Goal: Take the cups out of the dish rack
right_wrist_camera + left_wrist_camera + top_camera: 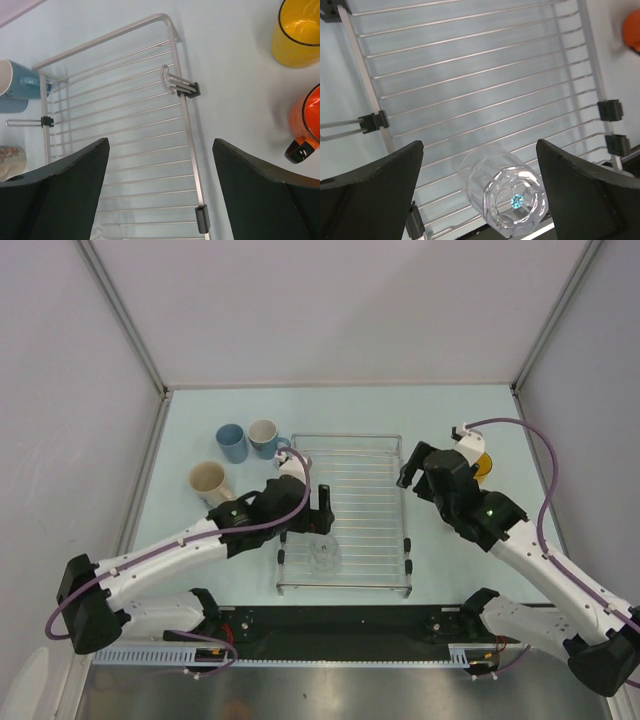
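Observation:
The silver wire dish rack [350, 490] lies mid-table. One small clear glass [325, 556] sits on its near part, its thick base toward the left wrist camera [506, 194]. My left gripper [306, 523] hovers open over the rack, and the glass [506, 194] lies between and just below its fingers [479, 146], untouched. My right gripper [408, 468] is open and empty above the rack's right edge [160, 144]. Off the rack stand two light blue cups [231, 443] [264, 437] and a beige cup [208, 481] on the left. A yellow cup [297, 32] and an orange mug [306, 125] stand on the right.
The rack's black feet [201, 218] and a wire loop [166, 80] stick out along its right rail. Grey walls close the table on three sides. The right arm hides most of the yellow and orange cups in the top view.

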Controlling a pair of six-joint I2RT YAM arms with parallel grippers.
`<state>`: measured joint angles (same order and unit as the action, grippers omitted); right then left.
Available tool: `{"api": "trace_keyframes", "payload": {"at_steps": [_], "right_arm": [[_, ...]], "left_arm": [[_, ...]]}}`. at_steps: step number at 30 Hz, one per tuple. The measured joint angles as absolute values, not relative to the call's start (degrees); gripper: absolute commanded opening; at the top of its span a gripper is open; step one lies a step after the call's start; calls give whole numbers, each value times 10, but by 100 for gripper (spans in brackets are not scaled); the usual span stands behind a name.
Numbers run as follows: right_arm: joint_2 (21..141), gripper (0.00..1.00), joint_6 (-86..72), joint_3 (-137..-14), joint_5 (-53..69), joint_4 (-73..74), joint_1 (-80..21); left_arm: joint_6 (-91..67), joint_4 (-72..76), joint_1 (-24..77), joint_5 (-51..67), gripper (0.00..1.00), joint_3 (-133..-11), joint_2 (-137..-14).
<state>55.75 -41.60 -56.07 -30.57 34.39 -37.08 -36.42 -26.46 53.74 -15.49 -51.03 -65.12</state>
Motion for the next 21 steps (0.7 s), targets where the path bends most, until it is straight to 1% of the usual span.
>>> {"api": "trace_keyframes", "payload": {"at_steps": [9, 15, 21], "right_arm": [[559, 91, -421, -542, -313, 342, -401], [559, 91, -427, -532, -312, 340, -411], [557, 91, -430, -529, -313, 340, -417]], "left_arm": [[-385, -357, 610, -239, 100, -555, -682], [-417, -386, 662, -260, 100, -568, -694], [-449, -404, 689, -269, 100, -568, -713]]}}
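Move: The clear glass cup in the rack lies about 6 cm back from the left hand, 2 cm to its right and some 9 cm below. The rack's near rail runs about 7 cm behind the glass, its left rail about 9 cm left of the glass. The beige mug stands about 7 cm ahead of the left hand and 23 cm to its left. From the right hand the glass is some 12 cm back, 18 cm left and 16 cm below. Back towards its base the left hand goes, about 5 cm, sinking some 2 cm as it comes in over the clear glass cup. The wrist rolls about 10 degrees, left side up, and the wide-open fingers line up either side of the glass without closing. The empty, open right hand drifts some 3 cm down, left and slightly back beside the rack's right rail. ##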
